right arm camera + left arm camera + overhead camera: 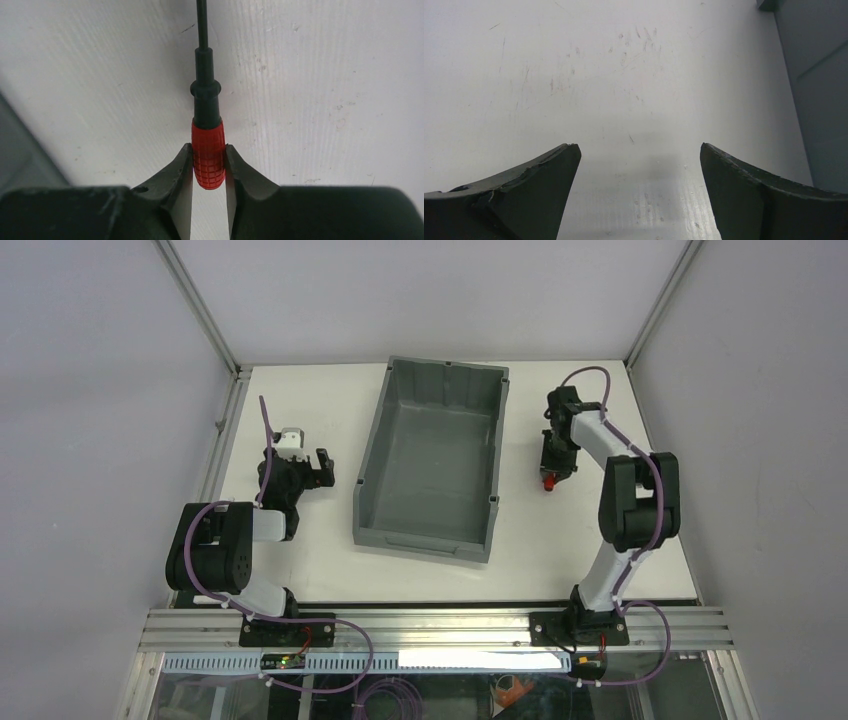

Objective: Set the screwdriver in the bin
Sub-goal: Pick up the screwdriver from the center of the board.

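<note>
The screwdriver has a short red ribbed handle and a thin black shaft that runs up and out of the right wrist view. My right gripper is shut on the red handle, one finger pressed against each side. From above, that gripper sits low over the white table just right of the bin, with the screwdriver's red end showing beneath it. The grey bin holds nothing that I can see. My left gripper stands open to the bin's left, its fingers wide apart over bare table.
The bin's grey wall fills the right edge of the left wrist view. Metal frame posts and white walls bound the table at the back corners. An aluminium rail runs along the near edge by the arm bases.
</note>
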Tool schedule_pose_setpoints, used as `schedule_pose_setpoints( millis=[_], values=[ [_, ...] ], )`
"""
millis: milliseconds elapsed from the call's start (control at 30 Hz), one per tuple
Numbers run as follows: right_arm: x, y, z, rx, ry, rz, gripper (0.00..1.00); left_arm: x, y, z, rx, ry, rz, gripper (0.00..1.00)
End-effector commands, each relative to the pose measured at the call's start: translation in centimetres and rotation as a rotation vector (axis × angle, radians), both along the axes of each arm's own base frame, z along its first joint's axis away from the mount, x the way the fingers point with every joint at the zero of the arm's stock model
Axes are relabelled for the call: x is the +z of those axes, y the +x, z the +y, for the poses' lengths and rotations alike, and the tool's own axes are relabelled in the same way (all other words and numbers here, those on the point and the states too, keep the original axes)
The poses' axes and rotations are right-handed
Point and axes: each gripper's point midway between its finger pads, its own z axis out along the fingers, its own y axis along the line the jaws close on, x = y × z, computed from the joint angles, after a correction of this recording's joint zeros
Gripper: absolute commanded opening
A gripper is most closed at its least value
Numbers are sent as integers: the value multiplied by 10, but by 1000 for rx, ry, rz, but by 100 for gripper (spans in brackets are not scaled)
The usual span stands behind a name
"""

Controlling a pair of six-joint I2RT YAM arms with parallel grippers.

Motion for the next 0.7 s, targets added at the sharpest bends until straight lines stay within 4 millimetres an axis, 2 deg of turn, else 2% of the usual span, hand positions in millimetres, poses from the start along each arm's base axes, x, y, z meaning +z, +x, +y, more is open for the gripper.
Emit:
schedule_pose_setpoints(
  millis=[0,167,333,667],
  values=[
    [43,4,8,16,44,-104,8,16,2,-6,-23,-15,-54,99],
    [65,1,12,21,75,-141,8,16,2,-6,-23,-15,-54,99],
    [98,1,20,33,121,-207,8,16,2,-6,-22,-15,-54,99],
    [164,-7,53,81,322,-318,9,15,2,-6,-23,-15,-53,99]
  ],
)
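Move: The screwdriver is already pinched by its red handle in the right fingers, just off the table, its blade pointing forward and its middle some 3 cm ahead of the hand point. The grey bin it is bound for has its middle about 25 cm to this hand's left and 3 cm farther out, around 2 cm higher. From the idle left hand the bin's middle lies roughly 30 cm to the right, about level fore and aft and 1 cm higher. The right hand carries the screwdriver up off the white table, almost straight at first and faster towards the end, about 12 cm in all, drifting some 3 cm left towards the bin mostly in the second half. As it rises the wrist tilts by nearly 20 degrees, swinging the fingertips forward and left and tipping the blade end up, while the fingers keep their unchanged pinch on the red handle. ##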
